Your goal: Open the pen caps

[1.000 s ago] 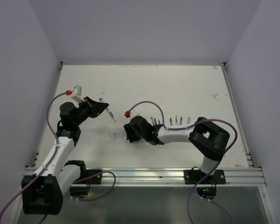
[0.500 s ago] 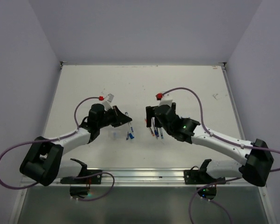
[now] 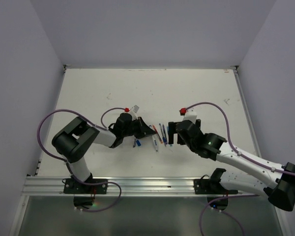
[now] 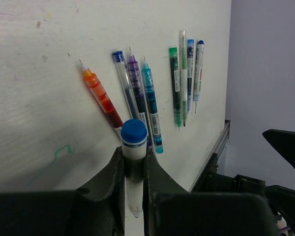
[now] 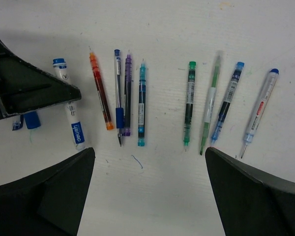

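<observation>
My left gripper (image 4: pixel 133 162) is shut on a white-barrelled pen (image 4: pixel 133 150) whose blue cap (image 4: pixel 133 132) sticks out past the fingertips. The right wrist view shows that same pen (image 5: pixel 69 105) held in the left gripper (image 5: pixel 39 91). Several more pens lie side by side: orange (image 5: pixel 101 93), clear with a blue grip (image 5: pixel 118 103), purple (image 5: pixel 127 96), teal (image 5: pixel 141 103), green (image 5: pixel 189 103), pale green (image 5: pixel 210 105), blue (image 5: pixel 227 101) and white (image 5: pixel 258 110). My right gripper (image 5: pixel 148 152) hangs wide open just above the row, holding nothing.
A loose blue cap (image 5: pixel 32 119) lies on the white table (image 3: pixel 187 93) under the left gripper. From above, the left gripper (image 3: pixel 146 131) and right gripper (image 3: pixel 172 133) face each other, the pens (image 3: pixel 160 135) between them. The table's near rail (image 3: pixel 152 184) lies in front of them.
My left gripper has swung right to the pen row, still shut on its pen. My right gripper's jaws have opened wide and it now sits close by the row.
</observation>
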Motion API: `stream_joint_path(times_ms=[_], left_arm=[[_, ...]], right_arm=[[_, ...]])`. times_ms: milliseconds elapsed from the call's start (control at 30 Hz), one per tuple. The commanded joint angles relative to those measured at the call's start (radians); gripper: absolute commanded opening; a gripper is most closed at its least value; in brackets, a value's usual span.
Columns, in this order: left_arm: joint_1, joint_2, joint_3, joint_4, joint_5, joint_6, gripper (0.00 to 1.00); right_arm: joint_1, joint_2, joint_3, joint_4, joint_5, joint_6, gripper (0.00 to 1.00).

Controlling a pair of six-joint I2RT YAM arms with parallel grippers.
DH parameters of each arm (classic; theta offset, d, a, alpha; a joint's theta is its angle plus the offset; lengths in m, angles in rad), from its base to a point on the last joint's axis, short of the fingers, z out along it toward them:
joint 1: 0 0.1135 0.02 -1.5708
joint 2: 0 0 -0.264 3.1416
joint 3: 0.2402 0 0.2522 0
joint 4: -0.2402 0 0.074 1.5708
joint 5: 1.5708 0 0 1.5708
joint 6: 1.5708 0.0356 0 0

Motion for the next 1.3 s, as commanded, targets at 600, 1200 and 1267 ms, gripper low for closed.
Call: stream_joint_path(times_ms=[600,1200,1267], left_arm=[[-0.043,0.115,0.101,0.084,-0.045,-0.049,0.48],[-0.047,-0.118,0.062,-0.131,-0.192,0.003,1.00],[-0.047,-0.126,0.049,-0.121,-0.197,0.002,1.00]], right_arm=[[0.001,-0.083,-0.047,-0.051,0.013,0.031,0.99],[0.000,-0.116,-0.053,-0.171,0.038,0.137,0.99],[0.000,-0.123,-0.059,-0.173,0.032,0.143,0.99]])
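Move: The left hand grips the marker near its cap-like blue end; the clear table just left of the orange pen lies about 3 cm back, 2 cm left and 3 cm below. At that same depth, the orange pen is some 2 cm right and level, the blue pen 4 cm right and level, the loose blue cap 7 cm left and 5 cm back. From the right hand that clear spot lies about 15 cm left, 1 cm ahead and 12 cm down. Left eases right and down, opens wide to release the marker, then lifts 4 cm; empty right retreats rightward and back. ##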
